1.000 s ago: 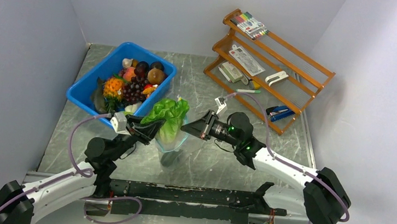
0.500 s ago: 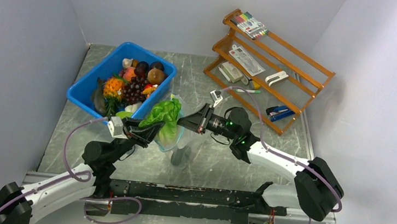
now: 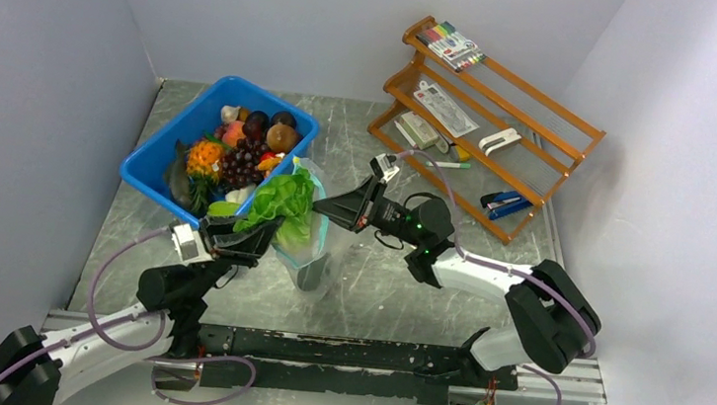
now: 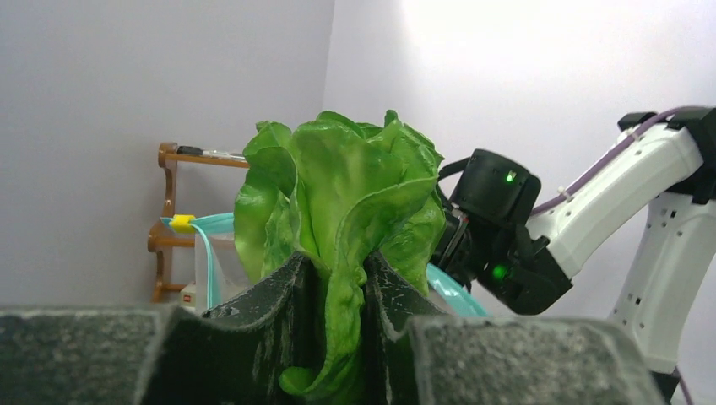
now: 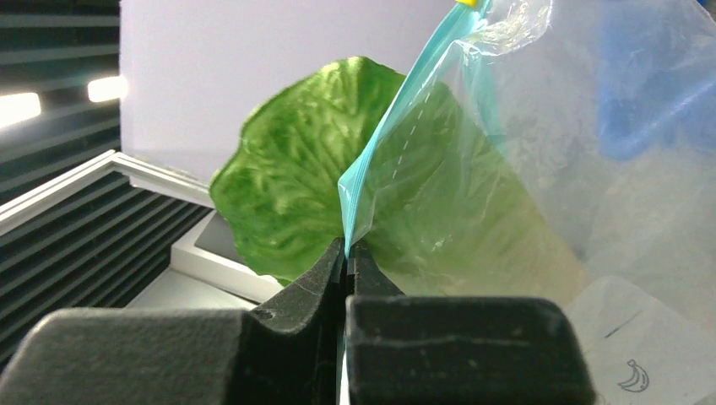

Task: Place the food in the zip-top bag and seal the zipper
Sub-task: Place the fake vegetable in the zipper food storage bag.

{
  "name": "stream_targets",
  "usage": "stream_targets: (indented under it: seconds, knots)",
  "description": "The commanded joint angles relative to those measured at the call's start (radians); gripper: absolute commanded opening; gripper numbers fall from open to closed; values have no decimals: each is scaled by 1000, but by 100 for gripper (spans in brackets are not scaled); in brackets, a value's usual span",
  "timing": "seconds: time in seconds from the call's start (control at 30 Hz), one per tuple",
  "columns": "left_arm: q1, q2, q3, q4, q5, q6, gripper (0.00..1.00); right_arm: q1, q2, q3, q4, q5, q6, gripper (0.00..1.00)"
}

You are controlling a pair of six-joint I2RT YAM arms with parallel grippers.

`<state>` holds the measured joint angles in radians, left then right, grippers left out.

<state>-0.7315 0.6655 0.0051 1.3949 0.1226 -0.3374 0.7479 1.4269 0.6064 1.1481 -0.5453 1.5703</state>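
Observation:
My left gripper (image 3: 254,237) (image 4: 344,268) is shut on the green leafy lettuce (image 3: 282,199) (image 4: 342,198) and holds it in the air at the mouth of the clear zip-top bag (image 3: 307,232) (image 5: 540,169). My right gripper (image 3: 322,210) (image 5: 347,250) is shut on the bag's teal zipper strip (image 5: 397,139) (image 4: 203,228) and holds the bag up off the table. Through the plastic, the lettuce (image 5: 304,186) lies partly behind the bag's wall. The zipper's yellow tip (image 4: 181,223) shows at the far end.
A blue bin (image 3: 166,149) with several more toy fruits, including grapes (image 3: 239,163) and a brown round fruit (image 3: 281,137), stands just behind the bag. A wooden rack (image 3: 488,106) with markers and stationery stands at the back right.
Both grippers have moved up, carrying the lettuce and the bag with them. The lettuce has tilted over the bag's mouth.

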Motion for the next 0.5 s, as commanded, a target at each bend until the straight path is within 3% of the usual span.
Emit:
stream_targets:
  seconds: [0.0, 0.1, 0.2, 0.47]
  knots:
    - [-12, -41, -63, -103, 66, 114, 9, 0, -41, -13, 94, 0, 56, 0]
    - [-12, -63, -70, -141, 67, 106, 13, 0, -55, -26, 90, 6, 57, 0]
    - [-11, -71, -38, -216, 121, 110, 26, -1, -48, -28, 111, 5, 68, 0]
    - [-12, -153, 106, -506, 234, 23, 81, -7, -27, -19, 174, -14, 103, 0]
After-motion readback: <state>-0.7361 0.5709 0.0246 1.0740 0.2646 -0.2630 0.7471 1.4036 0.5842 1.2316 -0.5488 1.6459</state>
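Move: The left hand holds the lettuce by an outer leaf, its middle about 4 cm right, 2 cm ahead and level; the zip bag's mouth is some 6 cm right, 2 cm ahead and 2 cm below. The dark vegetable in the bag's bottom is about 7 cm right, 1 cm back and 19 cm down, while the blue bin is roughly 28 cm ahead, 15 cm left and 26 cm down. From the right hand, the bag mouth is about 2 cm left, 1 cm lower and level fore-and-aft. The left hand lets the lettuce go at the bag's mouth: it sinks about 4 cm and shifts a good 2 cm right towards the opening, its upward-pointing fingers tipping some 15 degrees over to the right and, from partway down, spreading from a narrow grip to well open on either side of the leaves. The right hand keeps its pinch on the bag's right rim and lifts it nearly 2 cm, easing back and right by about 1 cm, so that the mouth is held up around the lettuce. ##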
